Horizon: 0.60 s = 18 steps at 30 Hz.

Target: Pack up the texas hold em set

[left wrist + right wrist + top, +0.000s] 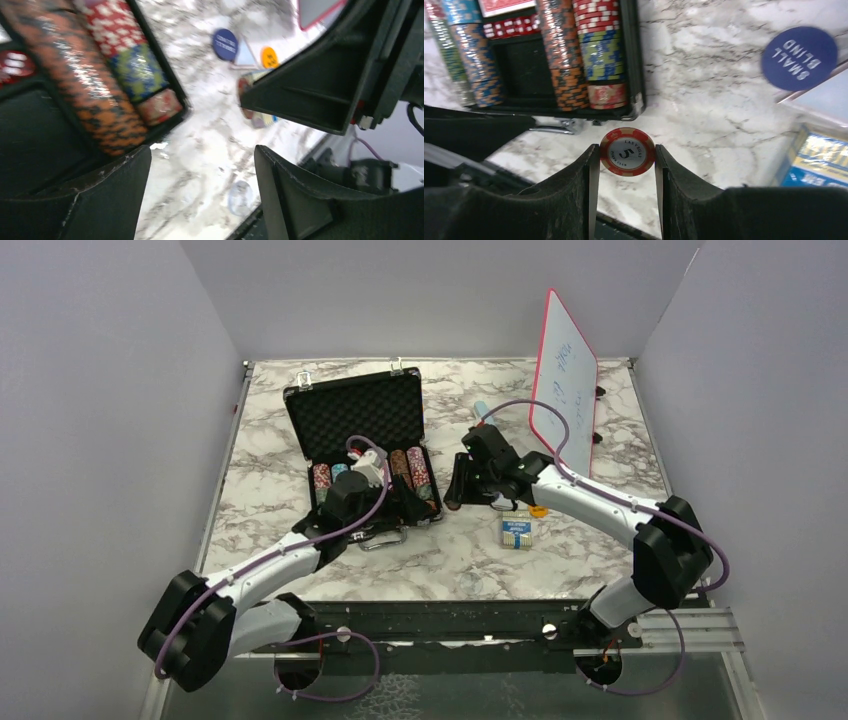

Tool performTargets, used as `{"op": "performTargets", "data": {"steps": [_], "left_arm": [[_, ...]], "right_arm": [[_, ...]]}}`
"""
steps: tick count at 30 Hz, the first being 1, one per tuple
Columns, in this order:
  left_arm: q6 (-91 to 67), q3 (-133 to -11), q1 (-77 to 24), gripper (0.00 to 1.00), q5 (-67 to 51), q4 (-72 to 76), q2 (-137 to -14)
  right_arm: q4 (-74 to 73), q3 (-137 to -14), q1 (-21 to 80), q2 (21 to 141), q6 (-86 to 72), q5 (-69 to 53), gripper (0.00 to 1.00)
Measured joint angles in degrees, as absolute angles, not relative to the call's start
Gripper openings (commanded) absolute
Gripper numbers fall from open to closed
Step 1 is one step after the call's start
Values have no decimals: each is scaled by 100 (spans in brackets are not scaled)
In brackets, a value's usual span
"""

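Note:
The black briefcase (355, 410) lies open at the back left, its foam lid upright. Rows of striped chips (412, 472) fill its tray; they also show in the right wrist view (564, 55) with red dice (511, 26). My right gripper (627, 156) is shut on a red "5" poker chip (627, 151), held by its rim above the table just off the case's front right corner (638, 102). In the top view it (455, 488) hangs right of the case. My left gripper (202, 172) is open and empty over the table by that same corner (412, 508).
A blue "small blind" button (799, 58), an orange button (539, 511) and a blue card deck (517, 531) lie on the marble right of the case. The red-framed whiteboard (565, 380) stands at the back right, a pale blue block (483, 410) beside it.

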<state>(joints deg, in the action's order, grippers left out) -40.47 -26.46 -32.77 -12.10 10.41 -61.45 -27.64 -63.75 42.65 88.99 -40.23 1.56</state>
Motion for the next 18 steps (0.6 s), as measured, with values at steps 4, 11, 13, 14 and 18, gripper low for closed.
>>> {"op": "performTargets", "data": {"steps": [4, 11, 13, 14, 18], "left_arm": [[-4434, -2646, -3881, 64, -1273, 1531, -6488], [-4923, -2624, -4515, 46, -709, 2010, -6709], [-5013, -2615, -4600, 43, -438, 2104, -6709], [-5046, -2609, -4628, 41, -325, 2141, -6709], [-5192, -2541, -4685, 33, 62, 2250, -6700]], "right_arm": [[-2628, -6270, 4265, 8744, -4375, -220, 42], [-2370, -6130, 4268, 8619, -4875, -722, 42], [-2311, -6112, 4268, 8617, -4960, -838, 42], [-2276, -6099, 4268, 8617, -5002, -891, 42], [-2176, -6058, 4265, 8617, -5109, -1022, 42]]}}
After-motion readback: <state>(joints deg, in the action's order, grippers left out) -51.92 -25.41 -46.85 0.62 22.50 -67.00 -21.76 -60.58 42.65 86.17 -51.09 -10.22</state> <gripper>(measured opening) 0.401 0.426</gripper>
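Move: The $5 chip, pinched in the right gripper's tips, is about 9 cm to the left gripper's right, 2 cm ahead and 2 cm lower. From the left gripper, the open case's middle lies some 10 cm left, 6 ahead and 10 below; the small blind disc 15 cm right, 6 ahead on the table; the blue-and-yellow box 20 cm right, 3 back. For the right hand, the left gripper is 9 cm left, 2 back and 2 up. Bring the left gripper about 5.5 cm right towards the held chip, easing back some 3 cm and then slightly forward, while closing its wide-open fingers to around half their gap so they come in about the chip's free edge. Meanwhile carry the chip with the right hand 3.5 cm left, a little back and up, rolling its left side up some 15 degrees and keeping the pinch. ##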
